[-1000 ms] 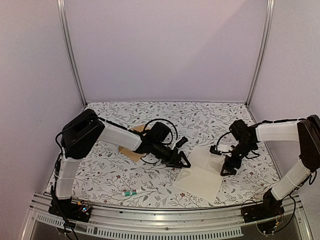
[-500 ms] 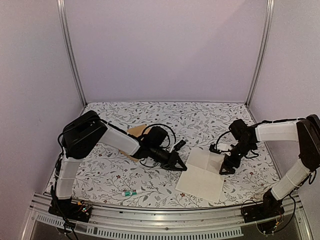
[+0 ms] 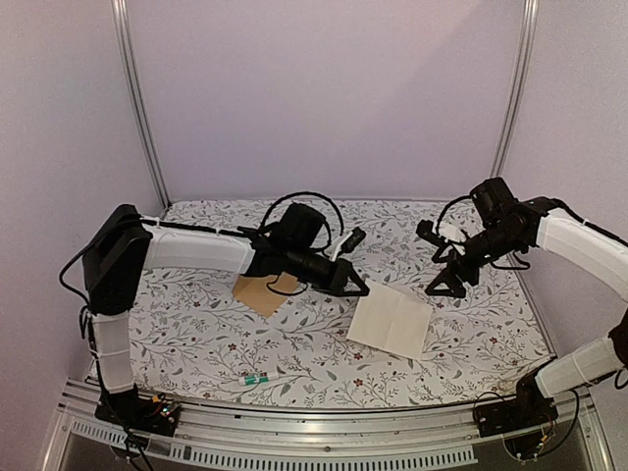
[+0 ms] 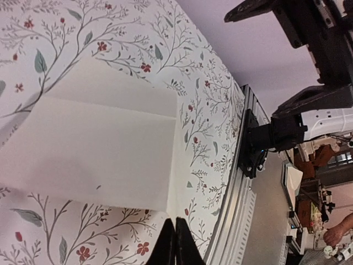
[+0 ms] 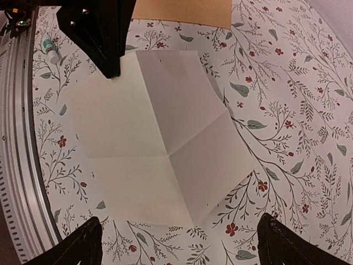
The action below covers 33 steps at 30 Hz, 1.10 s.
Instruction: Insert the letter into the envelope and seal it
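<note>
The cream letter hangs creased over the floral table, right of centre. It fills much of the left wrist view and the right wrist view. My left gripper is shut on the letter's left side, its black tips pinched together at the paper's edge. Its fingers also show in the right wrist view. The tan envelope lies flat to the left, under my left wrist. My right gripper hangs open above the letter's far right side, nothing between its fingers.
A small glue stick lies near the front edge, left of centre. The metal front rail runs along the near side. Upright frame posts stand at the back corners. My right arm shows above the letter.
My left gripper closed at the letter's left edge and the arm rose and stretched out. The letter shifted away from the front edge. My right gripper lifted up and back off the paper, still open.
</note>
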Motion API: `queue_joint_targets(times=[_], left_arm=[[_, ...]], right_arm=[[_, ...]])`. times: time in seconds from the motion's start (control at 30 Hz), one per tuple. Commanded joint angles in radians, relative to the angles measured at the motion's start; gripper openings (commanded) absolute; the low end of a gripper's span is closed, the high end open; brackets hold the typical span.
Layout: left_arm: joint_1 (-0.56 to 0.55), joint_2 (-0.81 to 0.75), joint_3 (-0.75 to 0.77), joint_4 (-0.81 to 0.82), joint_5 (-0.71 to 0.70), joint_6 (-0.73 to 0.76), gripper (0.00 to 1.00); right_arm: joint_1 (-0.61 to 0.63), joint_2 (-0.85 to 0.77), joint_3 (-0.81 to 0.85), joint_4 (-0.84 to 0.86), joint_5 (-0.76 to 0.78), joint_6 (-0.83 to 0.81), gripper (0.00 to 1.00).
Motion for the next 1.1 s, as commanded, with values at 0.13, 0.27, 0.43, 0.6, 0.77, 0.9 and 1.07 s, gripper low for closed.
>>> queue_joint_targets(times=[0.13, 0.27, 0.43, 0.6, 0.77, 0.9, 1.07], left_arm=[[-0.024, -0.191, 0.145, -0.317, -0.215, 0.232, 0.00], [-0.040, -0.243, 0.185, -0.406, -0.295, 0.292, 0.00], [-0.059, -0.286, 0.218, -0.452, -0.332, 0.325, 0.00], [-0.080, -0.300, 0.246, -0.459, -0.298, 0.353, 0.00], [-0.101, -0.303, 0.275, -0.458, -0.280, 0.379, 0.00], [-0.108, -0.300, 0.295, -0.456, -0.285, 0.397, 0.00], [-0.110, -0.296, 0.308, -0.460, -0.328, 0.412, 0.00]], right_arm=[[0.003, 0.005, 0.171, -0.128, -0.181, -0.065, 0.95], [0.024, 0.040, 0.281, -0.158, -0.223, -0.065, 0.94], [0.054, 0.083, 0.350, -0.161, -0.216, -0.076, 0.94], [0.067, 0.119, 0.350, -0.129, -0.212, -0.093, 0.93], [0.076, 0.146, 0.322, -0.111, -0.222, -0.107, 0.91], [0.089, 0.151, 0.286, -0.110, -0.232, -0.122, 0.87], [0.090, 0.157, 0.280, -0.127, -0.244, -0.116, 0.69]])
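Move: The left gripper already holds the letter by its far left corner, with the sheet's middle about 5 cm back, 7 cm right and 5 cm below it. From the open right gripper, that middle lies roughly 12 cm left, 3 cm back and 9 cm lower. The envelope lies on the table about 10 cm ahead, 22 cm left and 9 cm below the left gripper, and the glue stick some 18 cm back, 25 cm left and 9 cm below it. Keep the left fingers shut on the letter's corner and lift it about 16 cm, fast at first and then slowly, rolling the wrist some 30 degrees. Bring the open right gripper up and left towards the letter's free right side, then sink about 4 cm so that edge comes between the fingers, turning slightly counter-clockwise and beginning to close. ##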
